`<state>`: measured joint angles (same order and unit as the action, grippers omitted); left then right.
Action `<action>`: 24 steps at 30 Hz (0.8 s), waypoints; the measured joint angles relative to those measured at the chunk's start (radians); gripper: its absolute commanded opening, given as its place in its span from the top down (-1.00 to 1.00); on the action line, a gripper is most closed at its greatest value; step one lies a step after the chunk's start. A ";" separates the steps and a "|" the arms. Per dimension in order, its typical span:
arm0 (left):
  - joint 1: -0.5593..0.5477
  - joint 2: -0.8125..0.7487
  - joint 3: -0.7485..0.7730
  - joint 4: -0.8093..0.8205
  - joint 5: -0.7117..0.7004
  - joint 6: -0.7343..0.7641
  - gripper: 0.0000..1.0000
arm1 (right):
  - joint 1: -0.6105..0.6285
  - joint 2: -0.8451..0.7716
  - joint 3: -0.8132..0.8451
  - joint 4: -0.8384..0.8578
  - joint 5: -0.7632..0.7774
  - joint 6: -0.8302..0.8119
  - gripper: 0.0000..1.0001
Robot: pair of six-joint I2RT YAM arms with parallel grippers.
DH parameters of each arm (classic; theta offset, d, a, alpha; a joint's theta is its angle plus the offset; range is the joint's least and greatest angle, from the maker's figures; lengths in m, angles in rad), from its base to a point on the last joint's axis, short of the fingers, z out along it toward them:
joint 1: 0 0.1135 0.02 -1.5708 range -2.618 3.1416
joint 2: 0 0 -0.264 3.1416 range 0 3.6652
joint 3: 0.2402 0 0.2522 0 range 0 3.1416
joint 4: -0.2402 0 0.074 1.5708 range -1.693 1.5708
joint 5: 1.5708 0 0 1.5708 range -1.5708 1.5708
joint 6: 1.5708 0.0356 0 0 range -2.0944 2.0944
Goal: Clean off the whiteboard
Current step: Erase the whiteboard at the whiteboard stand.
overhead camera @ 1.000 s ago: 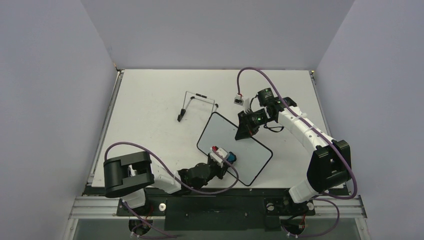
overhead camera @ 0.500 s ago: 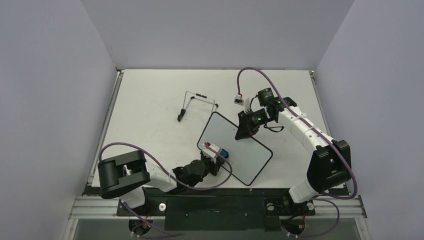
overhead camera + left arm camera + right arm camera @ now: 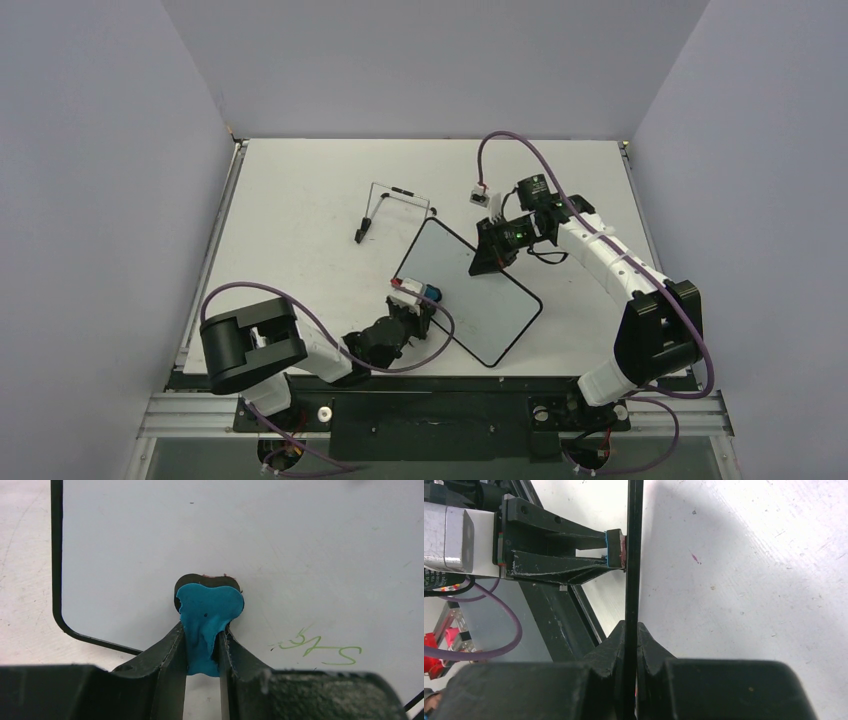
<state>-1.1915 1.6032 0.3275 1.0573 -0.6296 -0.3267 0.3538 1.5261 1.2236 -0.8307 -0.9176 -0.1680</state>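
Note:
The whiteboard (image 3: 485,300) lies slantwise on the table, white with a thin black frame. My left gripper (image 3: 425,298) is shut on a small blue eraser (image 3: 207,612), pressed onto the board near its left corner. Faint green handwriting (image 3: 320,647) shows on the whiteboard (image 3: 250,540) to the eraser's right. My right gripper (image 3: 484,262) is shut on the board's far edge. In the right wrist view the whiteboard (image 3: 634,555) is edge-on between the jaws of the right gripper (image 3: 631,629), with the eraser (image 3: 616,550) touching its left face.
A thin black wire stand (image 3: 392,208) lies on the table behind the board's left end. Purple cables loop from both arms. The table's raised left edge (image 3: 210,260) runs beside the left arm.
My left gripper has slid the eraser leftward across the board, from near its front middle to its left corner. The board has shifted slightly. The right gripper keeps its hold.

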 measured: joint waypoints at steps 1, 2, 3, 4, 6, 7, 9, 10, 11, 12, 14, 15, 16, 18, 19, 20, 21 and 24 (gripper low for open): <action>0.002 0.000 0.000 0.001 0.003 0.000 1.00 | -0.002 -0.001 -0.005 0.008 -0.002 0.010 1.00; -0.002 0.002 0.000 0.002 0.009 0.005 1.00 | -0.005 -0.003 -0.012 0.013 -0.004 0.021 1.00; -0.007 0.006 0.001 0.003 0.013 0.011 1.00 | -0.007 -0.005 -0.019 0.016 -0.005 0.030 1.00; -0.019 0.016 0.005 0.008 0.015 0.027 1.00 | -0.008 -0.008 -0.028 0.018 -0.004 0.042 1.00; -0.059 0.045 0.027 0.015 0.021 0.066 1.00 | -0.009 -0.008 -0.046 0.029 -0.003 0.063 1.00; -0.080 0.060 0.045 0.016 0.026 0.085 1.00 | -0.010 -0.008 -0.052 0.034 0.000 0.072 1.00; -0.116 0.083 0.084 0.016 0.038 0.114 1.00 | -0.013 -0.008 -0.063 0.048 0.003 0.092 1.00; -0.133 0.092 0.106 0.016 0.047 0.128 1.00 | -0.014 -0.008 -0.065 0.057 0.005 0.102 1.00; -0.146 0.099 0.126 0.016 0.057 0.137 1.00 | -0.014 -0.008 -0.067 0.064 0.004 0.106 1.00; -0.157 0.103 0.143 0.017 0.068 0.146 1.00 | -0.014 -0.008 -0.068 0.073 0.003 0.111 1.00; -0.171 0.106 0.167 0.019 0.083 0.156 1.00 | -0.014 -0.008 -0.069 0.085 -0.003 0.121 1.00; -0.176 0.108 0.175 0.024 0.085 0.157 1.00 | -0.014 -0.008 -0.069 0.090 -0.008 0.123 1.00; -0.179 0.109 0.178 0.027 0.085 0.159 1.00 | -0.014 -0.008 -0.069 0.097 -0.011 0.126 1.00; -0.180 0.109 0.178 0.029 0.064 0.159 1.00 | -0.014 -0.008 -0.070 0.105 -0.015 0.129 1.00; -0.180 0.108 0.179 0.023 0.044 0.154 1.00 | -0.014 -0.008 -0.070 0.113 -0.016 0.130 1.00; -0.180 0.108 0.179 0.018 0.021 0.150 1.00 | -0.014 -0.008 -0.070 0.122 -0.016 0.134 1.00; -0.179 0.106 0.182 0.000 -0.005 0.140 1.00 | -0.014 -0.008 -0.070 0.130 -0.016 0.137 1.00; -0.162 0.081 0.187 -0.073 -0.074 0.103 1.00 | -0.014 -0.008 -0.070 0.149 -0.016 0.145 1.00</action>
<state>-1.3537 1.6840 0.5148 0.9844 -0.7040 -0.2237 0.3393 1.5181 1.1534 -0.6815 -0.9337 -0.0231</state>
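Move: The green scribble left near the whiteboard's lower edge lies about 5 cm to the right of the eraser-holding left hand, some 3 cm back and slightly lower. The board's nearest left-hand corner is roughly 6 cm left and 6 cm ahead of that hand, its bottom corner about 13 cm right and 10 cm back. From the right hand, the scribble is some 6 cm left, 6 cm back and 12 cm lower. The whiteboard is swept with the blue eraser, still pinched in the left hand, rightward and back some 10 cm across its lower part, rising slightly late in the stroke and turning about 15 degrees clockwise; the hand then reverses roughly 3 cm left and forward, partly unwinding that turn. The right hand keeps the upper edge pinched, sinks about a centimetre, then eases forward. ##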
